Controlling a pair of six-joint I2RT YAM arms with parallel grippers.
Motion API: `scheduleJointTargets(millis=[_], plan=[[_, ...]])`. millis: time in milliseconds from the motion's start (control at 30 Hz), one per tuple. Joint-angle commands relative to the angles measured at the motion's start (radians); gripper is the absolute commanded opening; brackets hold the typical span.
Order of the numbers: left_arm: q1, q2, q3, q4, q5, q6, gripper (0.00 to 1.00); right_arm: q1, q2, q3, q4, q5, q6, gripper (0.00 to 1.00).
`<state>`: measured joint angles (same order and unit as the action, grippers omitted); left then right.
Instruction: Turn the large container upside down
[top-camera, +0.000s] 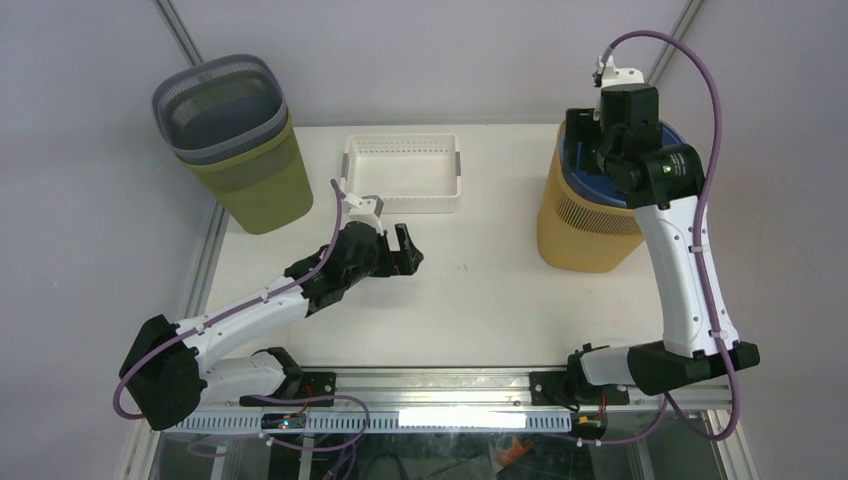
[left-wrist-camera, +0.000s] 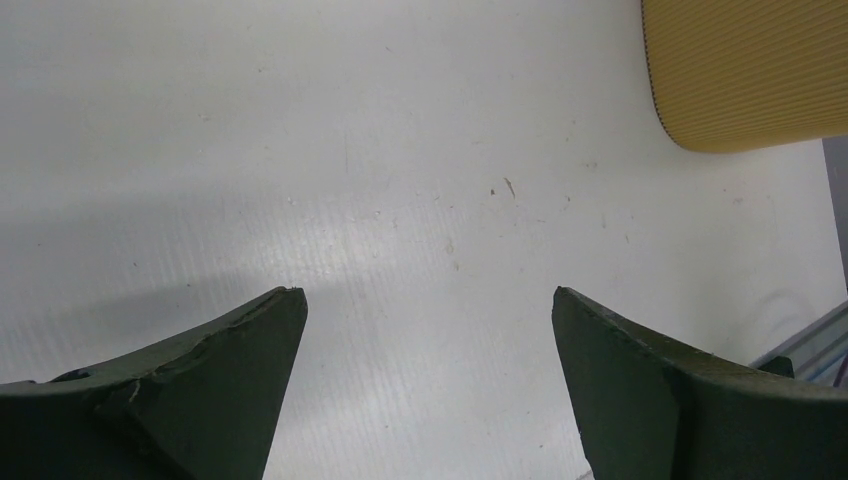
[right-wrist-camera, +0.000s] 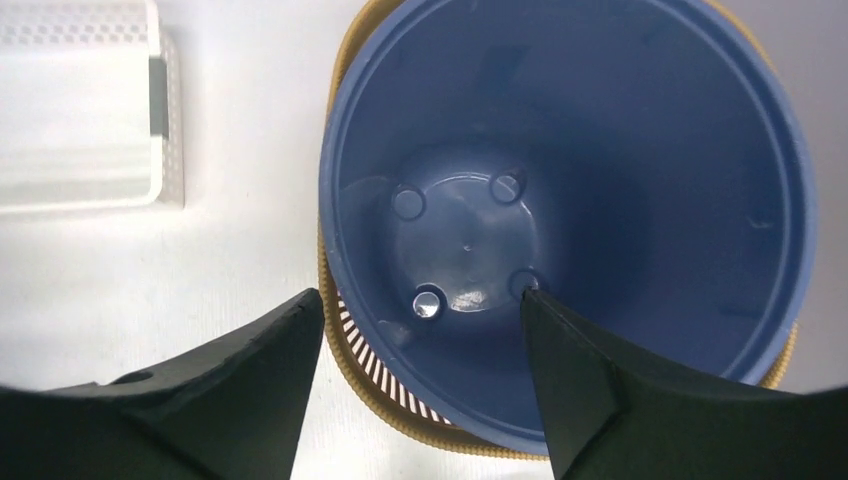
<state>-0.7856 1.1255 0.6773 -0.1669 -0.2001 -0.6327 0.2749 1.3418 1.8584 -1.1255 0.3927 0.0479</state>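
The large container (top-camera: 585, 235) is a tan slatted bin with a blue liner, upright at the table's right. My right gripper (right-wrist-camera: 422, 292) hangs over its near rim, open. Both fingers are above the bin, with a gap still showing beside the rim. My left gripper (top-camera: 408, 250) is open over bare table near the middle, with nothing between its fingers (left-wrist-camera: 250, 350). A corner of the tan bin (left-wrist-camera: 745, 70) shows at the top right of the left wrist view.
A green bin with a grey liner (top-camera: 245, 150) stands at the back left corner. A white perforated basket (top-camera: 402, 175) sits at the back centre, and it also shows as the white basket (right-wrist-camera: 80, 110) left of the tan bin. A metal rail (top-camera: 440, 385) runs along the near edge.
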Motion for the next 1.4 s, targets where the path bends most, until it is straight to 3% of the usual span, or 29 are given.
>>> scheduleJointTargets(millis=[0, 233, 500, 967, 1300, 1367], plan=[[-0.001, 0.021, 0.062, 0.037, 0.030, 0.022, 0.99, -0.026, -0.032, -0.039, -0.002, -0.144, -0.116, 0.73], [-0.002, 0.026, 0.064, 0.037, 0.034, 0.021, 0.99, -0.057, -0.042, -0.074, 0.007, -0.209, -0.166, 0.70], [-0.002, -0.013, 0.039, 0.037, 0.027, 0.019, 0.99, -0.116, -0.005, -0.054, -0.016, -0.290, -0.155, 0.54], [-0.002, -0.015, 0.018, 0.042, 0.028, 0.006, 0.99, -0.118, -0.034, -0.128, 0.000, -0.316, -0.180, 0.52], [-0.002, 0.000, 0.019, 0.045, 0.037, 0.005, 0.99, -0.118, -0.004, -0.147, 0.010, -0.282, -0.182, 0.27], [-0.002, 0.002, 0.022, 0.047, 0.036, 0.007, 0.99, -0.118, 0.000, -0.142, 0.007, -0.288, -0.177, 0.18]])
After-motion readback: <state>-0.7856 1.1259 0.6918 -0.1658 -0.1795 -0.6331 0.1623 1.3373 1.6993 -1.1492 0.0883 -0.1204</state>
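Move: The blue container stands nested in the yellow one. Its middle is about 10 cm to the right of my right hand, 2 cm ahead and some 20 cm below; its left rim lies only 6 or 7 cm beneath my fingers. The yellow container's middle is 9 cm right, 1 cm ahead, 23 cm down, and the white basket roughly 37 cm left, 15 cm ahead, 34 cm down. From my left hand the blue container is around 44 cm right, 10 cm ahead and 4 cm higher. I sink my right hand almost straight down, about 6.5 cm in two stages with a near-halt between, onto the blue container's left rim. On the way I tip the fingers more steeply down and turn counter-clockwise, each by some 10 to 15 degrees. I close from three-quarters open to about a quarter, one finger inside the blue wall, the other outside it in the gap to the yellow rim, starting to pinch the rim. ##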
